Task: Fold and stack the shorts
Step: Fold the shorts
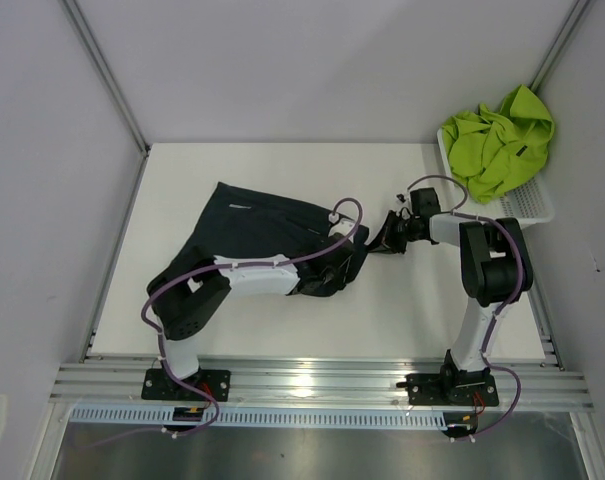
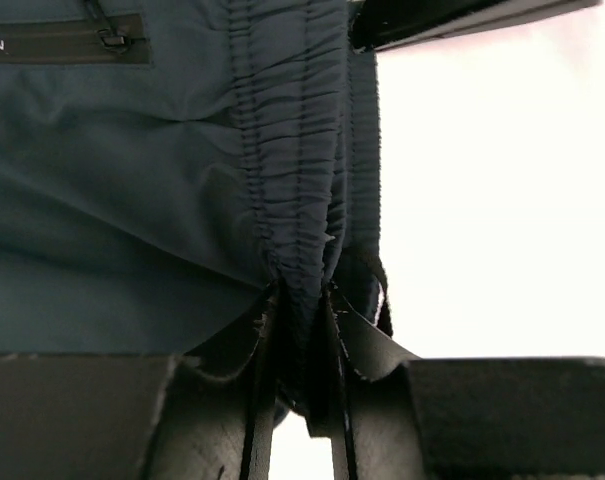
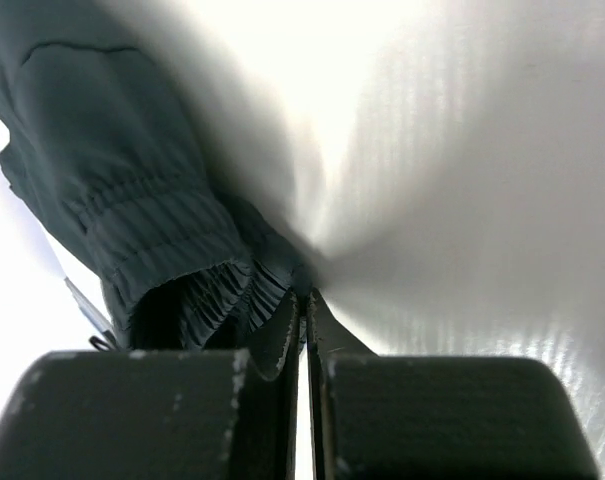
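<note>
The dark navy shorts lie spread on the white table, left of centre. My left gripper sits at their right edge. In the left wrist view its jaws are shut on the gathered elastic waistband, with fabric bunched between the pads. My right gripper meets the same edge from the right. Its fingers are closed together, pinching a thin bit of the navy shorts at the tips. The lime green shorts lie crumpled in the basket at the back right.
The white mesh basket stands against the right wall at the back. Grey walls enclose the table on the left, back and right. A metal rail runs along the near edge by the arm bases.
</note>
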`<action>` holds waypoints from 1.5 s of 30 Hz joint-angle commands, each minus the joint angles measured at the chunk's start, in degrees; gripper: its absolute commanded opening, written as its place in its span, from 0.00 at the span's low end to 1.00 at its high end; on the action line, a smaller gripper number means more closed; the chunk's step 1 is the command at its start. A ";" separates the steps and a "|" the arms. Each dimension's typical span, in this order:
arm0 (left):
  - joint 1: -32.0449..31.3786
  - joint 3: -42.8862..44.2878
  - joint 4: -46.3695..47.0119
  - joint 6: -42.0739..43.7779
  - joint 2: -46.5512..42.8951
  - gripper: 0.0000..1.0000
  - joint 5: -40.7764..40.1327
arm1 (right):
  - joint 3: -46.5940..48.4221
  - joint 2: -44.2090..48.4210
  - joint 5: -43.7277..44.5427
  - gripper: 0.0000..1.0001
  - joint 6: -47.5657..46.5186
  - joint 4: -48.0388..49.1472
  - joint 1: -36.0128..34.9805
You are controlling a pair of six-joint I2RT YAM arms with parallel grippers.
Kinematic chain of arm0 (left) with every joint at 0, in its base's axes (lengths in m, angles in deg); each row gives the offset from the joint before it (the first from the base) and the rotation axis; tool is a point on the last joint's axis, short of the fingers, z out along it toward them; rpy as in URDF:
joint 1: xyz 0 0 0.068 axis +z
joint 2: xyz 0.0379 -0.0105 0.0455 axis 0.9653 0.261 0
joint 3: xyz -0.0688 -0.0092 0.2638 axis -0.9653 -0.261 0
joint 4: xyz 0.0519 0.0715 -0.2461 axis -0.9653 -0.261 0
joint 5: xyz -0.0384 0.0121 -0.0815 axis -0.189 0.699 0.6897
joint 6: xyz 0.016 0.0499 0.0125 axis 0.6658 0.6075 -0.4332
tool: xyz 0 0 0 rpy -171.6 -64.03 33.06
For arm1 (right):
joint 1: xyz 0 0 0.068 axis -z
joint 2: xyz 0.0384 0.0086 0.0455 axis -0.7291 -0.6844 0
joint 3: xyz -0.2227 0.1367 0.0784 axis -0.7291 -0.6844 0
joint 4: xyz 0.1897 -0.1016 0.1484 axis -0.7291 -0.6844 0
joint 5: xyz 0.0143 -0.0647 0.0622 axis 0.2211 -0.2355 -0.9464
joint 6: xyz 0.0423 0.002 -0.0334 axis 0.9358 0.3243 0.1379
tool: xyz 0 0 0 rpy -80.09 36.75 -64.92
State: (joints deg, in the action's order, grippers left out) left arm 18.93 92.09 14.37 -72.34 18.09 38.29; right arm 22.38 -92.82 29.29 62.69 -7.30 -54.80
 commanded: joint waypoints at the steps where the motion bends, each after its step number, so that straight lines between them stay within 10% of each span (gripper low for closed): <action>1: -1.62 -0.03 -1.27 1.49 -3.03 0.25 -2.70 | 2.56 -1.51 -1.03 0.00 1.30 2.13 1.40; 24: -3.73 9.46 -9.89 -0.97 9.00 0.47 8.98 | 8.70 -5.29 0.72 0.00 3.67 3.63 2.10; 34: -2.33 7.54 -9.80 -1.76 3.13 0.89 12.41 | 11.17 -7.14 -0.06 0.03 3.67 2.75 2.63; 45: 5.30 2.09 -8.83 -2.38 -13.39 0.99 22.25 | 8.45 -2.58 -1.39 0.52 4.99 3.79 3.94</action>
State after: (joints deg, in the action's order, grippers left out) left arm 21.42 94.91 4.91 -73.94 11.38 55.97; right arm 31.43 -99.29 28.74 67.43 -5.47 -51.59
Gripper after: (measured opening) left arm 0.990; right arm 0.464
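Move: Between the left fingers is the near end of the shorts' waistband. Its resting spot lies about 4 cm to the right, 2 cm back and 3 cm down. The far end, in the right fingers, is some 9 cm ahead and 4 cm right of the left hand. The shorts' far-left corner is about 27 cm ahead and 32 cm left of the left hand. The right hand's end goes to a spot about 5 cm straight ahead at table height. Drawing the waistband out along the table, the right hand slides its still-pinched end about 5 cm forward, then opens partway. The left hand eases back 2 cm, sinks and shifts some 4 cm right with the near end, spreads its fingers wide to let go, then backs off, swings left and rises about 5 cm, having tipped down some 10 degrees. ##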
